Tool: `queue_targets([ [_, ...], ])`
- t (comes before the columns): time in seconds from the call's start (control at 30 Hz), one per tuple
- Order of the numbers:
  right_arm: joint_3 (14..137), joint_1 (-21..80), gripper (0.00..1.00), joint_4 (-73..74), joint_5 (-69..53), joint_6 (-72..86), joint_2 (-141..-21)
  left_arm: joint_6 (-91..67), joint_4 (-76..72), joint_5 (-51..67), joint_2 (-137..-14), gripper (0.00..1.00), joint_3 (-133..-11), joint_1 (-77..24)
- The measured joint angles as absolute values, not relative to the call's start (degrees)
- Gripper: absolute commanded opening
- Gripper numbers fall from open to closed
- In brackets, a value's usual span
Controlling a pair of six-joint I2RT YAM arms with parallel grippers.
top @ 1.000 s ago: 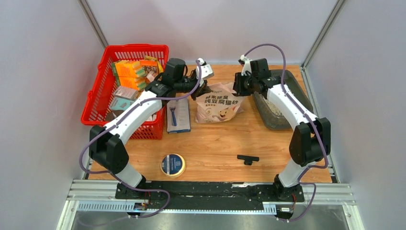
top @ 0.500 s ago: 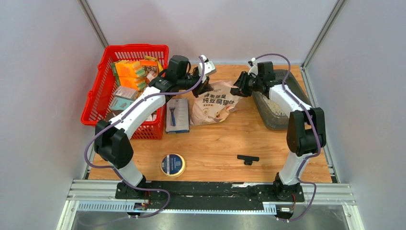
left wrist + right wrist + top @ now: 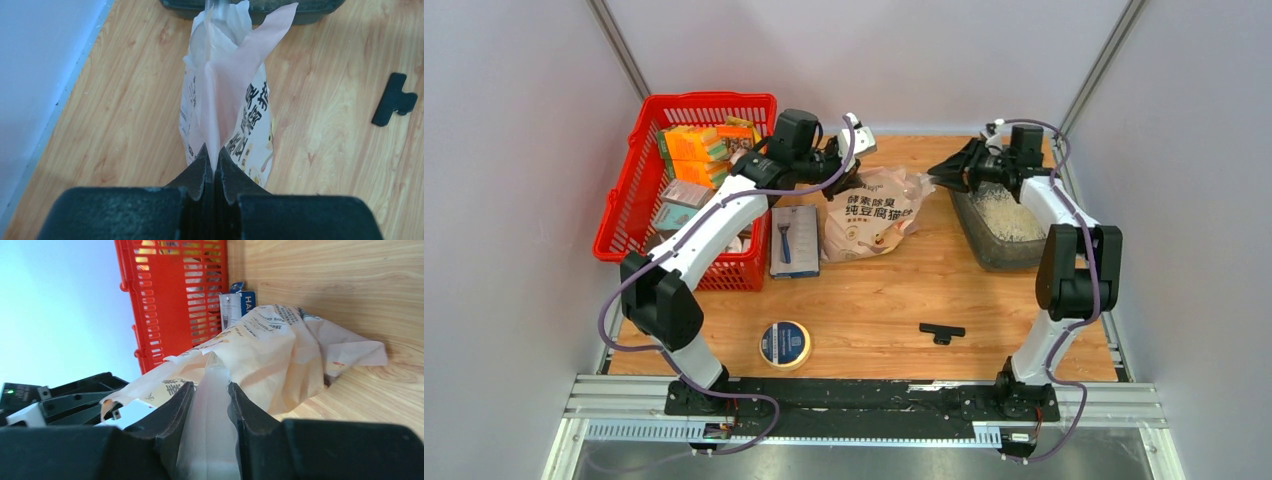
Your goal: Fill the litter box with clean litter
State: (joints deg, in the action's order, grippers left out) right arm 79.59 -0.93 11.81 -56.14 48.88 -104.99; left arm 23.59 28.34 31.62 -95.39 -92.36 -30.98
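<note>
The pale pink printed litter bag [image 3: 871, 212] lies slumped on the wooden table between my two grippers. My left gripper [image 3: 848, 182] is shut on a thin pink fold at the bag's left end [image 3: 220, 115], its jaws [image 3: 212, 161] pressed tight together. At the bag's right end, my right gripper [image 3: 938, 172] is shut on a clear plastic scoop, with the crumpled bag [image 3: 272, 347] beyond its fingertips [image 3: 210, 388]. The dark grey litter box [image 3: 990, 252] stands just right of the bag, under the right arm. Beige clean litter [image 3: 1012, 208] covers its floor. Only its near rim [image 3: 310, 6] shows in the left wrist view.
A red mesh basket [image 3: 629, 215] full of packets stands at the left, also visible as a red wall [image 3: 175, 295]. A blue razor pack [image 3: 796, 240] lies beside the bag. A tape roll [image 3: 785, 343] and a black clip [image 3: 941, 332] lie nearer the arm bases; the clip [image 3: 395, 100] is right of the bag.
The right arm has swung right and back over the litter box, still gripping the clear scoop. The litter in the box has come into view. The left gripper has barely moved.
</note>
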Motion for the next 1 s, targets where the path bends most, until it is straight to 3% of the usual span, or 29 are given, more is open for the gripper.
queue_targets([
  [0.33, 71.5, -9.6, 0.00, 2.9, -65.3, 58.2, -103.2, 32.1, 33.5, 30.9, -97.8, 0.00, -97.5, -31.8],
  [0.73, 69.0, -12.1, 0.00, -11.4, -73.1, 65.8, -101.4, 36.8, 35.4, 30.5, -98.4, 0.00, -98.8, -32.4],
  [1.0, 60.4, -14.2, 0.00, -24.4, -74.5, 72.7, -101.2, 37.0, 35.6, 30.2, -98.4, 0.00, -98.8, -32.9],
])
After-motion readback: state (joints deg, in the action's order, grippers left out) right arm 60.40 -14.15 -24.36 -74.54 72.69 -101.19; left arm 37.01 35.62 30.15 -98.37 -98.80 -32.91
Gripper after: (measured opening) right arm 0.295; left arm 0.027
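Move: Over to the right of the right hand, about 19 cm off, 2 cm nearer the base and some 15 cm below, is the litter box. The bag's middle lies roughly 11 cm to this hand's left, 4 cm back and 11 cm down. From the left hand, pinching the bag's rim, the litter box is about 34 cm right, 5 cm ahead and 21 cm down; the bag's middle is about 3 cm right, 3 cm ahead and 17 cm down. Drawing the clear scoop out through the bag's mouth, the right hand travels about 7 cm right towards the litter box and some 3 cm back, rising about 3 cm on the way and then sinking 2. Its wrist rolls some 15 degrees, lifting the scoop's tip towards level, grip kept. The left hand stays in place, still pinching the bag's rim, and turns about 10 degrees. ##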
